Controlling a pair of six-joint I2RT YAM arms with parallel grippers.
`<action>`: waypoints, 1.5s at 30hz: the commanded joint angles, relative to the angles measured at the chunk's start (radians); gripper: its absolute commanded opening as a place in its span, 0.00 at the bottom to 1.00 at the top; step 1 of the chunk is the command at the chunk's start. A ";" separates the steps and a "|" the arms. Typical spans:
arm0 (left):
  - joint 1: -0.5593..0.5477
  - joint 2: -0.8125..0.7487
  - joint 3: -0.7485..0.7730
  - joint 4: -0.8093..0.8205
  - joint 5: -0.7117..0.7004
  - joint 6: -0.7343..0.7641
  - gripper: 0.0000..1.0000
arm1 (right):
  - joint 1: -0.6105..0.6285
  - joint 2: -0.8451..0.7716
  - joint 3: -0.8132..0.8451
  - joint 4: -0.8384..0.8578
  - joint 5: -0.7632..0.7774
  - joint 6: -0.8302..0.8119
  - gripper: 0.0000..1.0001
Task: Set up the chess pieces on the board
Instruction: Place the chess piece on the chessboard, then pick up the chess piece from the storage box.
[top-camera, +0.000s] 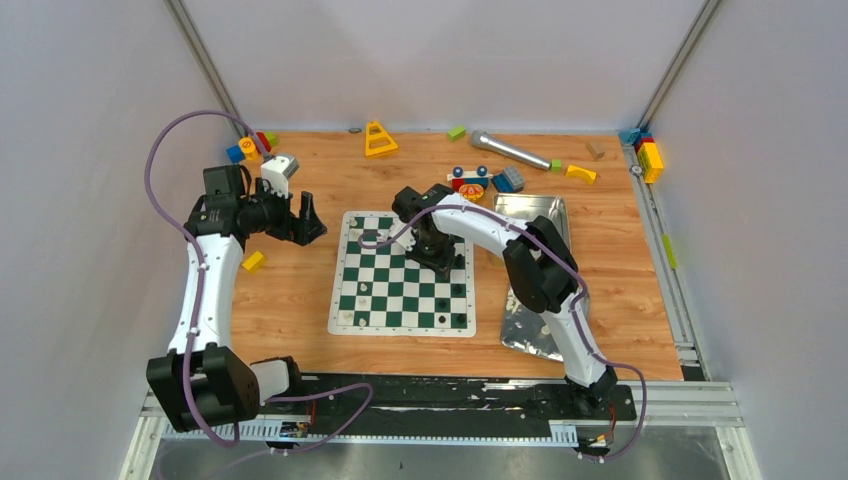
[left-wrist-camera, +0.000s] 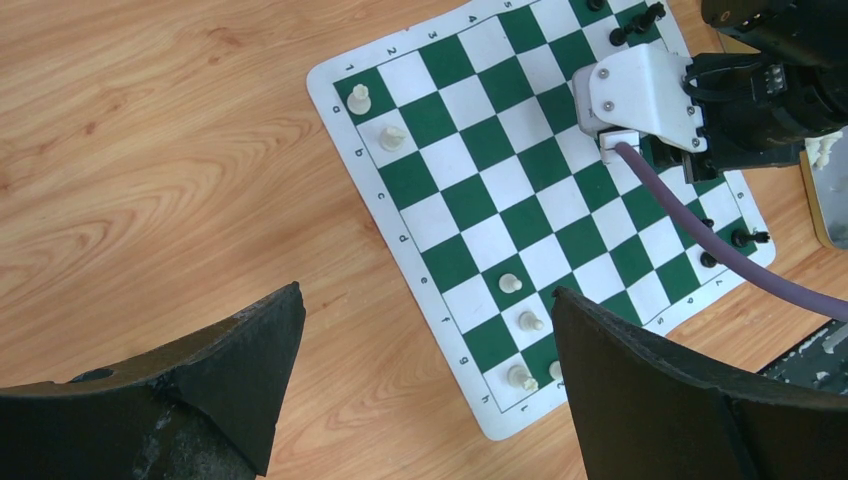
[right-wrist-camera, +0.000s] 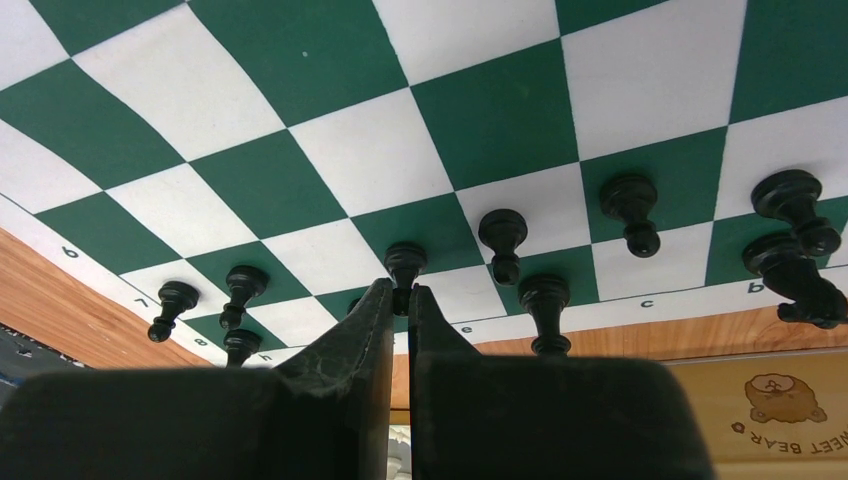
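The green-and-white board (top-camera: 392, 283) lies mid-table. My right gripper (top-camera: 441, 262) reaches over its right side, shut on the head of a black pawn (right-wrist-camera: 404, 262) that is pinched between the fingertips (right-wrist-camera: 378, 305) above a green square near the board's edge. Whether that pawn rests on the board (right-wrist-camera: 330, 150) or hangs just off it I cannot tell. Several more black pieces (right-wrist-camera: 503, 238) stand around it. My left gripper (left-wrist-camera: 427, 292) is open and empty over bare wood left of the board (left-wrist-camera: 490, 190). Several white pieces (left-wrist-camera: 510, 283) stand near that side.
A silver tin (top-camera: 548, 212) and a second metal tray (top-camera: 530, 330) lie right of the board. Along the back are toy blocks (top-camera: 508, 179), a yellow cone-shaped toy (top-camera: 379, 139) and a toy microphone (top-camera: 510, 151). A yellow block (top-camera: 253, 261) lies left of the board.
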 joint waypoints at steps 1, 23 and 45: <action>0.010 -0.037 0.019 -0.001 0.028 -0.008 1.00 | 0.007 0.013 0.041 -0.008 0.018 -0.001 0.01; 0.011 -0.051 0.010 -0.003 0.034 -0.001 1.00 | 0.008 0.012 0.063 0.015 0.033 0.027 0.30; 0.010 -0.073 -0.030 0.033 0.179 0.074 1.00 | -0.458 -0.444 -0.134 0.114 -0.118 0.174 0.59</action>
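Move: The right hand's nearly shut fingers already hold the black pawn on its square, its middle about 1 cm below them. The next pawn stands roughly 3 cm straight ahead and another about 6 cm back. The black queen is 3 cm ahead and 3 cm right. The box with the remaining black pieces lies about 17 cm right, 8 cm ahead. From the left hand, the held pawn is some 21 cm right, 3 cm back and 18 cm below. Almost still at first, the right hand eases its fingers open around the black pawn and lets go. It then climbs some 12 cm, swinging about 9 cm right and 6 cm forward off the board towards the box, speeding up, while the wrist turns about 25 degrees clockwise and tilts and the fingers open to roughly half. The left hand drifts back, right and up a little at the end, wide open. ##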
